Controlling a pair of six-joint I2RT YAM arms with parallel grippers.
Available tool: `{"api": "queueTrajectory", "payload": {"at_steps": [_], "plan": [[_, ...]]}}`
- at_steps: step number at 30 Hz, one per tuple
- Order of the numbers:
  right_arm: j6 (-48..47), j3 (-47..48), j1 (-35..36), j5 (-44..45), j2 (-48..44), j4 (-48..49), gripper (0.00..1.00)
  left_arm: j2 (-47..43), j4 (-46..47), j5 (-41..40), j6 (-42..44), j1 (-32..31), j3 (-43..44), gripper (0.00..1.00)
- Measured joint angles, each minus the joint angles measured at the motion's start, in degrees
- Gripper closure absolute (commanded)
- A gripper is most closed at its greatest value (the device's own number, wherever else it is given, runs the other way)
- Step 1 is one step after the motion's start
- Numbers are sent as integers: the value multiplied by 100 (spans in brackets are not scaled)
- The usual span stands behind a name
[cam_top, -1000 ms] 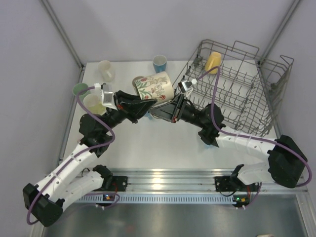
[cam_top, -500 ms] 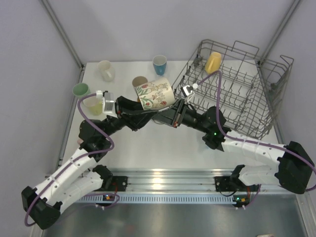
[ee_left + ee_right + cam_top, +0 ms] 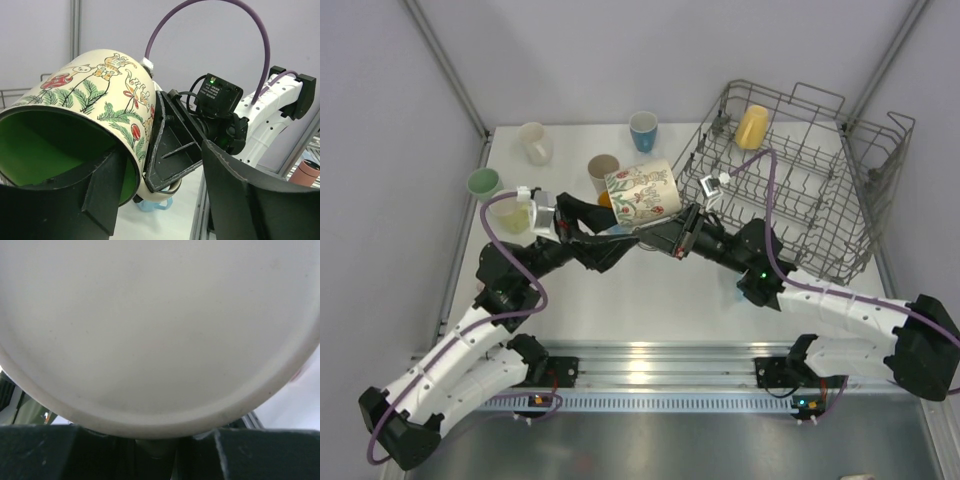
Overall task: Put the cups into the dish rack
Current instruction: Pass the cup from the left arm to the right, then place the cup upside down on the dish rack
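Note:
A cream mug (image 3: 642, 190) painted with plants and figures, green inside, hangs tilted above the table between both arms. My right gripper (image 3: 667, 227) is shut on it at the handle side; in the right wrist view the mug's pale base (image 3: 160, 325) fills the frame above my right gripper (image 3: 150, 442). My left gripper (image 3: 162, 170) is open: one finger (image 3: 97, 195) sits inside the mug's mouth (image 3: 55, 150), the other (image 3: 245, 195) stands well away from it. The grey wire dish rack (image 3: 820, 200) at the right holds a yellow cup (image 3: 752, 125).
On the table stand a blue cup (image 3: 643, 128), a cream cup (image 3: 533, 141), a beige cup (image 3: 602, 167), a green cup (image 3: 483, 182) and a lime cup (image 3: 514, 213). A light blue cup (image 3: 150, 204) lies under the held mug. Frame posts rise at the back corners.
My left jaws have spread apart and let go of the mug's rim. The mug has shifted a little to the right, carried by the right gripper.

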Motion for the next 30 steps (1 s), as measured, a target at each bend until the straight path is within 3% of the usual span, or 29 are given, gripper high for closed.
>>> {"api": "queueTrajectory", "payload": {"at_steps": [1,3,13,18,23,30], "plan": [[-15,0,-17,7,-2,-28,100,-2,-83,-17,17,0,13,31],[-52,-2,-90,4,-57,-149,100,-2,-334,-87,103,0,87,2],[-149,-9,-1349,-55,-662,-927,100,-90,-1429,-328,455,0,485,2],[-656,297,-2205,-76,-824,-2020,100,-111,-2291,-651,852,-2,778,2],[-1707,1381,-2887,713,-750,-4044,100,-251,-3300,-1419,1222,0,927,2],[-3128,2857,-3423,2111,-72,-5257,100,-420,-4409,-2520,1598,0,988,2]]}}
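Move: The right fingers already grip the floral cup's handle; the cup's middle is some 6 cm ahead and a little above them. From them the dish rack's middle lies about 20 cm ahead, 35 cm right and 20 cm below; the yellow cup in it, 30 ahead and 27 right; the orange-lined cup, 10 ahead and 6 left, both equally low. From the left hand, the floral cup is roughly 7 cm ahead, 6 right and slightly above. Open the left gripper the rest of the way to clear the floral cup's rim, then draw it down, left and a bit forward, swinging its fingers counter-clockwise and dipping them. Keep the right grip on the handle and carry the cup right and forward, nearly level, some 30 cm over the dish rack, speeding up while turning the hand about 55 degrees clockwise and rolling its left side down. ##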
